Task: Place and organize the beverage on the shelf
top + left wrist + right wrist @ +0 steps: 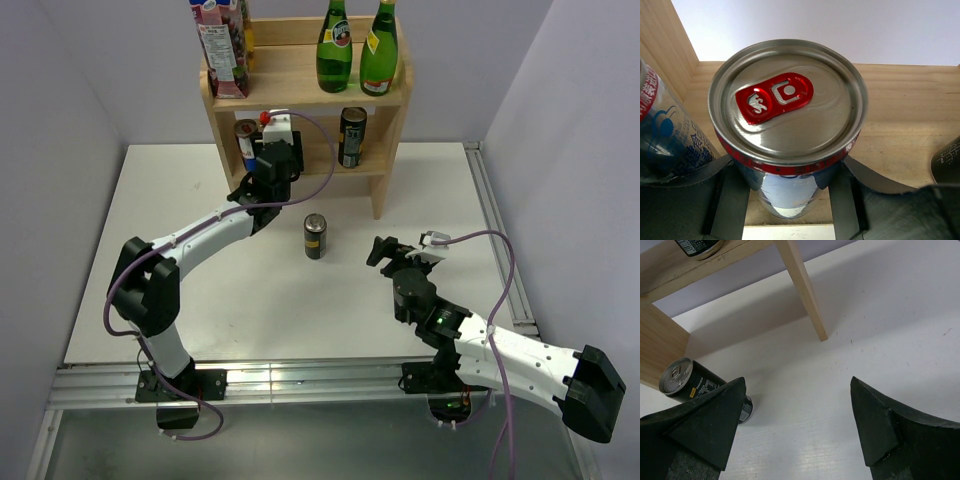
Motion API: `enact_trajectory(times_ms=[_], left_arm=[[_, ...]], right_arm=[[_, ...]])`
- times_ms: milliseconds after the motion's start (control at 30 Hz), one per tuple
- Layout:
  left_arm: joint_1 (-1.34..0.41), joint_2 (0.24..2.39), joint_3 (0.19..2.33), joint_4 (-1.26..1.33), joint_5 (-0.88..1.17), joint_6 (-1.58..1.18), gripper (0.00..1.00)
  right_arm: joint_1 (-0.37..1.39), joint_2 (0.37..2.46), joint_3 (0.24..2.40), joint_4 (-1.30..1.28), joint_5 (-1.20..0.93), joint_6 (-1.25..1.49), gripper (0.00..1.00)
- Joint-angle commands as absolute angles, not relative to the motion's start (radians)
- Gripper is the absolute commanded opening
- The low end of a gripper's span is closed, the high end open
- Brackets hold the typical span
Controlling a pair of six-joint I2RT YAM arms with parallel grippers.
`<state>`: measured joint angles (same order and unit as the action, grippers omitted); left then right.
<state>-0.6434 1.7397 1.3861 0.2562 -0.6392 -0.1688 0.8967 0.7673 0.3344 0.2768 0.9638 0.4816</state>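
My left gripper (788, 187) is shut on a silver-and-blue can with a red tab (787, 115), held upright over the front of the shelf's lower board (910, 125). In the top view that gripper (272, 165) reaches into the lower tier of the shelf (385, 170) and hides the held can. A black can (315, 237) stands on the table in front of the shelf. My right gripper (385, 250) is open to the right of it, holding nothing. In the right wrist view, the black can (685, 380) shows beside the left finger of that gripper (797, 382).
The lower tier also holds a blue-and-silver can (245, 143) on the left and a black can (351, 137) on the right. Two green bottles (334, 45) (379, 48) and a juice carton (222, 45) stand on the top tier. A shelf leg (812, 315) stands ahead of my right gripper.
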Motion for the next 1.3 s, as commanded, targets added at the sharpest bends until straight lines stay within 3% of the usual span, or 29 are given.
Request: enact_trajectory(times_ms=[0, 67, 200, 300, 400, 433, 1267], left_arm=[[-0.634, 1.724, 1.434, 0.334, -0.641, -0.175, 0.1], [-0.632, 1.723, 1.428, 0.336, -0.638, -0.178, 0.17], [-0.63, 1.718, 1.417, 0.342, -0.627, -0.183, 0.57], [-0.632, 1.72, 1.416, 0.341, -0.629, -0.186, 0.72], [-0.63, 1.72, 1.411, 0.341, -0.626, -0.189, 0.79], [-0.632, 1.718, 1.408, 0.341, -0.626, -0.19, 0.88], [-0.663, 1.687, 1.345, 0.325, -0.638, -0.216, 0.87]], right_arm=[[0.891, 0.765, 0.331, 0.311, 0.985, 0.491, 0.91], [0.891, 0.765, 0.331, 0.31, 0.988, 0.491, 0.92], [0.891, 0.764, 0.33, 0.31, 0.986, 0.494, 0.91], [0.891, 0.765, 0.331, 0.308, 0.986, 0.494, 0.92], [0.891, 0.764, 0.33, 0.308, 0.989, 0.494, 0.92], [0.891, 0.761, 0.33, 0.308, 0.989, 0.494, 0.91], [0.893, 0.755, 0.327, 0.308, 0.988, 0.502, 0.91]])
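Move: Your left fingers still grip the silver can, centred between the pads, near the front edge of the middle shelf. The other silver can is about 8 cm to its left at the same depth. The shelved black can is roughly 17 cm right and 3 cm deeper. The table's black can is some 14 cm back, 9 cm right and 20 cm below. From the idle right hand, the gripped can is about 20 cm ahead, 26 cm left and 10 cm up. Open the left gripper from a little over half to nearly full, letting go of the silver can at the shelf's front edge; allow the hand to lift barely half a centimetre as the fingers part. Keep it around the can, then ease it down about 1 cm, drifting slightly right and leaving a clear gap at the right finger. ##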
